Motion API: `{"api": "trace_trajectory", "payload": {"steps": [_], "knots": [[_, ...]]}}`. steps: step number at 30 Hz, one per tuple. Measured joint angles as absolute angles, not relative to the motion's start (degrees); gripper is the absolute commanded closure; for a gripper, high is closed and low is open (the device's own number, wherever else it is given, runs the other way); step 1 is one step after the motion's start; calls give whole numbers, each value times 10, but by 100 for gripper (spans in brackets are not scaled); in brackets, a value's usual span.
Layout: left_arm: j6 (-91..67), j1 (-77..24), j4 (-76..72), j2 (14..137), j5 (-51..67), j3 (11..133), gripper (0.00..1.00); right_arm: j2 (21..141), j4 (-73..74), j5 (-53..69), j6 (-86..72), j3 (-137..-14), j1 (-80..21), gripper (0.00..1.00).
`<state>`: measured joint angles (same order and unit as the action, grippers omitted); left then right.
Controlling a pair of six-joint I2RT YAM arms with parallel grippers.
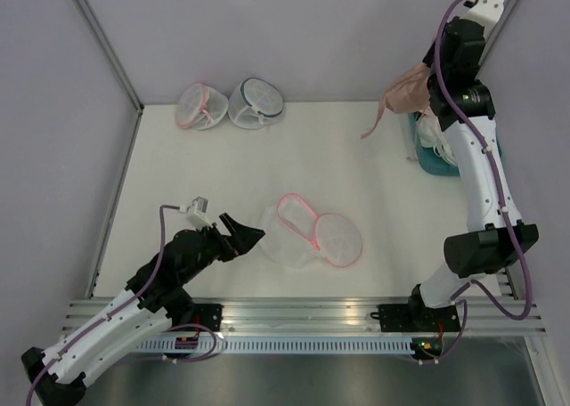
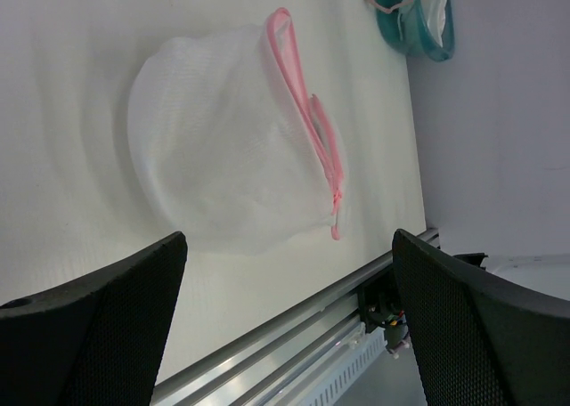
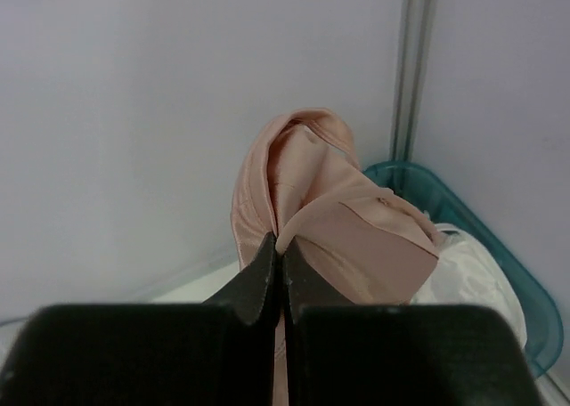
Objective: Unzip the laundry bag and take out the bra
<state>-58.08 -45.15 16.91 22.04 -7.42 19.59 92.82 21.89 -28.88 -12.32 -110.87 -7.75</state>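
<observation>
The laundry bag (image 1: 312,232) lies unzipped in the middle of the table, its two white mesh halves with pink rims spread apart. In the left wrist view the laundry bag (image 2: 223,148) sits just ahead of my left gripper (image 2: 289,272), which is open with nothing between its fingers. That left gripper (image 1: 245,237) hovers right beside the bag's left edge. The pale pink bra (image 1: 405,90) hangs in the air at the back right, a strap dangling. My right gripper (image 3: 280,255) is shut on a fold of the bra (image 3: 338,219).
A teal tray (image 1: 427,157) holding white cloth stands at the back right, under the hanging bra. Two other mesh pouches rest at the back left: one pink-trimmed (image 1: 198,106), one dark-trimmed (image 1: 256,103). A metal rail (image 2: 294,326) runs along the near edge.
</observation>
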Motion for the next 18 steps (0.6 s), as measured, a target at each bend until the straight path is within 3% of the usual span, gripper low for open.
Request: {"api": "trace_trajectory", "payload": {"steps": [9,18], "knots": [[-576,-451,212,194,-76,226,0,1076,213,-278,-142,-1277,28,100],[-576,-451,225,227,-83,261,1,1108,93,-248,-167,-1297,91,100]]}}
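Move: The right hand holds the bra high up. The teal basket it is being taken to lies about 13 cm ahead, 14 cm to the right and some 40 cm below, with the white clothing in its near part, roughly 8 cm ahead and 17 cm right of the hand. The emptied laundry bag lies around 24 cm back and 32 cm left of it. From the left hand, the basket is some 44 cm ahead, 64 cm right and 10 cm lower. The right hand, fingers still shut on the bra, swings it some 14 cm to the right and about 7 cm forward to bring it over the teal basket, turning slightly clockwise; towards the end the forward travel dies out while the hand climbs about 4 cm and tips its fingers up some 15 degrees. The left hand, open and empty beside the laundry bag, just lifts about 3 cm. ##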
